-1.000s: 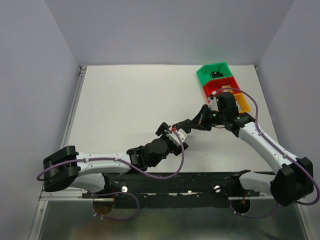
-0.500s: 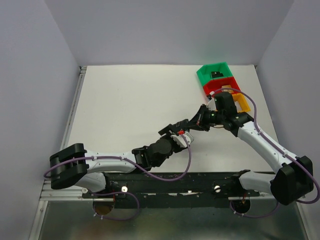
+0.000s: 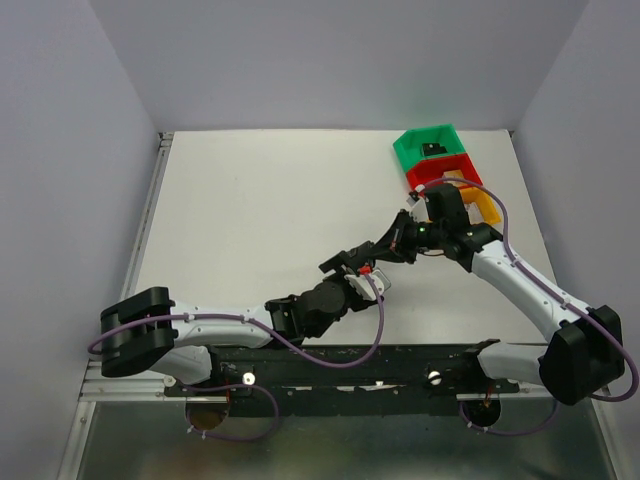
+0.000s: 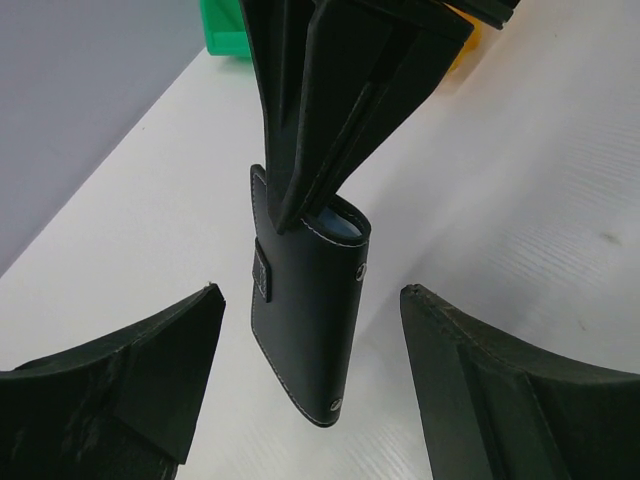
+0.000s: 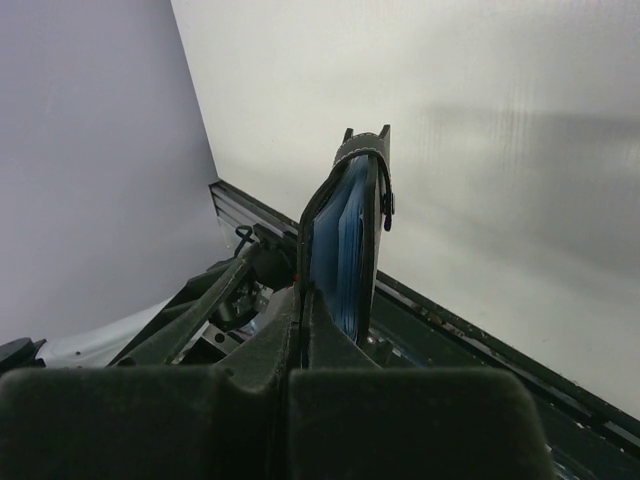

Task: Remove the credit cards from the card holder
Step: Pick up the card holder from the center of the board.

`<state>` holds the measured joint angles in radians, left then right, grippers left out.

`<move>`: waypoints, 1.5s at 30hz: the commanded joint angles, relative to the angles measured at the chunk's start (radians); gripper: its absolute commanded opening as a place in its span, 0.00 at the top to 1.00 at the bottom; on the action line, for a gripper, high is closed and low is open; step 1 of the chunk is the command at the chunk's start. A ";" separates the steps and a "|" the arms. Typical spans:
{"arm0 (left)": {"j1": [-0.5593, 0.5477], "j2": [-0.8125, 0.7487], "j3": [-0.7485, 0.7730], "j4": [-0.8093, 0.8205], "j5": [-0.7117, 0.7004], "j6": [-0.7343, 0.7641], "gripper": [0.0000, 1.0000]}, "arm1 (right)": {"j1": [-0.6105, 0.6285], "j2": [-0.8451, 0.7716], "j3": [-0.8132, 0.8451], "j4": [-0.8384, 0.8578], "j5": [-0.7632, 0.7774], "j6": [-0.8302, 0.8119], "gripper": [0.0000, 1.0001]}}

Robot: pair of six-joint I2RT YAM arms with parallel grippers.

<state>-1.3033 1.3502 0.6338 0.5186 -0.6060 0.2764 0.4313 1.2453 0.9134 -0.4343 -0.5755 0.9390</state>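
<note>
The card holder (image 4: 310, 310), a black stitched bifold with a strap tab, hangs above the white table. My right gripper (image 5: 303, 300) is shut on one of its flaps from above. The holder (image 5: 350, 230) gapes slightly and shows its blue inner pockets (image 5: 345, 250). The credit cards are hidden inside. My left gripper (image 4: 312, 295) is open and points at the holder, one finger on each side, neither touching it. In the top view the two grippers meet near the table's middle right, the left gripper (image 3: 362, 262) just below the right gripper (image 3: 395, 243).
A green bin (image 3: 430, 145), a red bin (image 3: 440, 172) and an orange bin (image 3: 487, 205) stand in a row at the back right, right behind my right wrist. Grey walls close in the table on three sides.
My left arm has barely moved, its open gripper still at the hanging holder. The right gripper has shifted slightly left, still gripping the holder.
</note>
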 commanded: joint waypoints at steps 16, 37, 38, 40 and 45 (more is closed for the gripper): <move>-0.007 0.073 0.038 0.004 -0.104 -0.017 0.33 | 0.037 -0.026 0.012 0.054 -0.041 0.064 1.00; -0.007 0.007 0.007 -0.026 -0.106 -0.017 0.76 | 0.047 -0.059 0.027 0.078 -0.070 0.041 0.48; -0.008 -0.012 0.000 -0.032 -0.104 -0.028 0.78 | 0.047 -0.064 0.034 0.066 -0.057 0.031 0.42; -0.007 -0.055 -0.012 -0.057 -0.077 -0.052 0.78 | 0.047 -0.064 0.067 0.026 -0.035 0.006 0.36; -0.005 -0.153 -0.014 -0.138 -0.049 -0.121 0.91 | 0.046 -0.055 0.166 -0.073 0.031 -0.074 0.33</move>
<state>-1.3048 1.2854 0.6209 0.4362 -0.6804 0.2295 0.4721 1.1976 0.9916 -0.4171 -0.5999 0.9455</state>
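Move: The card holder hangs edge-on from the right hand's shut fingertips, its middle about 4 cm to the left of that hand, level fore and aft and 3 cm lower. From the left hand, whose open fingers already straddle the holder, it is some 2 cm ahead, 1 cm to the right and 2 cm below. The yellow bin lies roughly 15 cm ahead, 22 cm right and 13 cm below the right hand; the red bin is 10 cm farther out and 5 cm left of the yellow one. The card holder passes from right to left: the left hand sinks about 2 cm and eases forward, closing its fingers on both faces, while the right keeps its pinch and creeps left and up. Then the right fingers open, let go and draw upward, and the left, keeping its grip, rises 2 cm and drifts left. ##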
